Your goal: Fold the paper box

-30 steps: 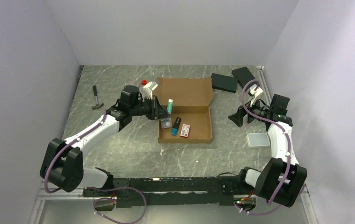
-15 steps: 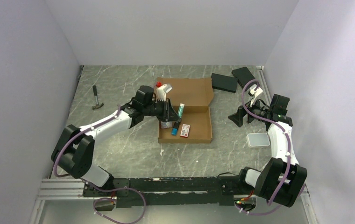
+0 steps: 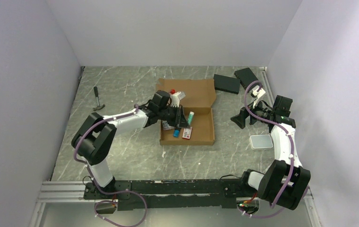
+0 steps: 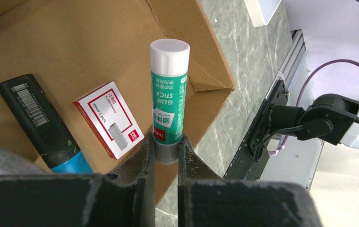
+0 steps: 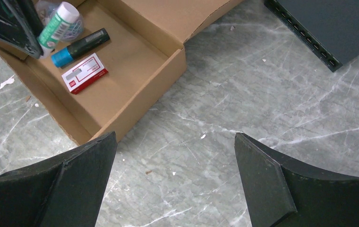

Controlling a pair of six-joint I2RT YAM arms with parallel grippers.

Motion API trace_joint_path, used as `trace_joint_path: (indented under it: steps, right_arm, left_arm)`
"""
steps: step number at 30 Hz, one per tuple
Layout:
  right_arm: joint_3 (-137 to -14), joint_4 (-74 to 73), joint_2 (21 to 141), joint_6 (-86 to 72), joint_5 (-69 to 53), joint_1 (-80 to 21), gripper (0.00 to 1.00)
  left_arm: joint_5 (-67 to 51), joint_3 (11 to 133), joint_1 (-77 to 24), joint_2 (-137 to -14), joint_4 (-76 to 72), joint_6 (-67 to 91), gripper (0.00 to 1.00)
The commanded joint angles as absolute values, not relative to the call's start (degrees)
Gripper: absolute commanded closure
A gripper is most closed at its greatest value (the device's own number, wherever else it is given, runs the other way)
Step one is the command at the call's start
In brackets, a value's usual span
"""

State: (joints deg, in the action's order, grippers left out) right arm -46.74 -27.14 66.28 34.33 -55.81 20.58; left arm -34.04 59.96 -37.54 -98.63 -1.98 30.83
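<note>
The brown paper box (image 3: 202,125) lies open mid-table, its lid flap (image 3: 194,92) laid back toward the far wall. My left gripper (image 3: 183,120) hovers over the box's inside, shut on a green glue stick (image 4: 169,99) by its grey base; the white cap points away. Below the stick, on the box floor (image 4: 88,42), lie a black marker with a blue end (image 4: 40,123) and a small red-and-white carton (image 4: 109,118). My right gripper (image 3: 243,118) stands open over bare table to the right of the box (image 5: 135,61), nothing between its fingers.
Two black slabs (image 3: 227,83) (image 3: 246,76) lie at the back right, one seen in the right wrist view (image 5: 329,23). A small grey tray (image 3: 261,141) sits by the right arm. A hammer (image 3: 97,99) lies far left. A clear packet (image 3: 168,125) rests in the box's left part.
My left arm has swung right, carrying the glue stick from the box's left edge to over its inside. The right arm has not moved.
</note>
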Motion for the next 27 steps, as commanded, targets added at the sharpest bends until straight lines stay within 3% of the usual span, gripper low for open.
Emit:
trace_joint_path:
  steps: [1, 5, 11, 20, 24, 27]
  right_arm:
    - [-47.1, -26.4, 66.0, 35.3, -57.6, 20.5, 0.00]
    - [-47.0, -26.4, 65.9, 35.4, -57.6, 20.5, 0.00]
    - [-47.1, -26.5, 66.0, 35.5, -57.6, 20.4, 0.00]
    - [-47.2, -26.5, 65.9, 35.0, -58.2, 20.5, 0.00]
    - [-47.3, -26.2, 66.0, 34.4, -59.2, 20.5, 0.00]
    - [-47.3, -25.7, 66.1, 33.2, -60.5, 20.4, 0.00]
  left_arm:
    - [-32.8, 63.9, -38.7, -101.3, -1.9, 31.1, 0.82]
    - [-32.1, 64.5, -39.0, -102.7, -1.2, 31.9, 0.68]
    - [-30.2, 64.0, -39.2, -101.5, -0.2, 31.3, 0.38]
    - [-17.5, 61.3, -37.8, -90.3, 6.6, 24.9, 0.28]
    - [-13.7, 57.8, -33.8, -83.4, 6.9, 24.3, 0.16]
    - [-13.4, 55.0, -28.4, -78.9, 6.1, 25.9, 0.01]
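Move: The left gripper holds the glue stick by its near end over the front of the box. The free floor in the box's right half lies about 8 cm right, 4 cm ahead and 8 cm below. The staple box is about 2 cm right and 3 cm ahead; the black tube with the blue cap about 4 cm left and 5 cm ahead, both some 7 cm lower. From the right hand, that floor is about 14 cm left, 1 cm ahead and 13 cm below. Lower the left gripper about 2.5 cm more towards the box floor, easing barely a centimetre to the right, and spread the fingers to let go of the glue stick. Then back off empty, up and left by some 7 cm each and a little forward over the black tube's side of the box, opening nearly fully while the fingers tip up and swing counter-clockwise, about 20 degrees in all. ##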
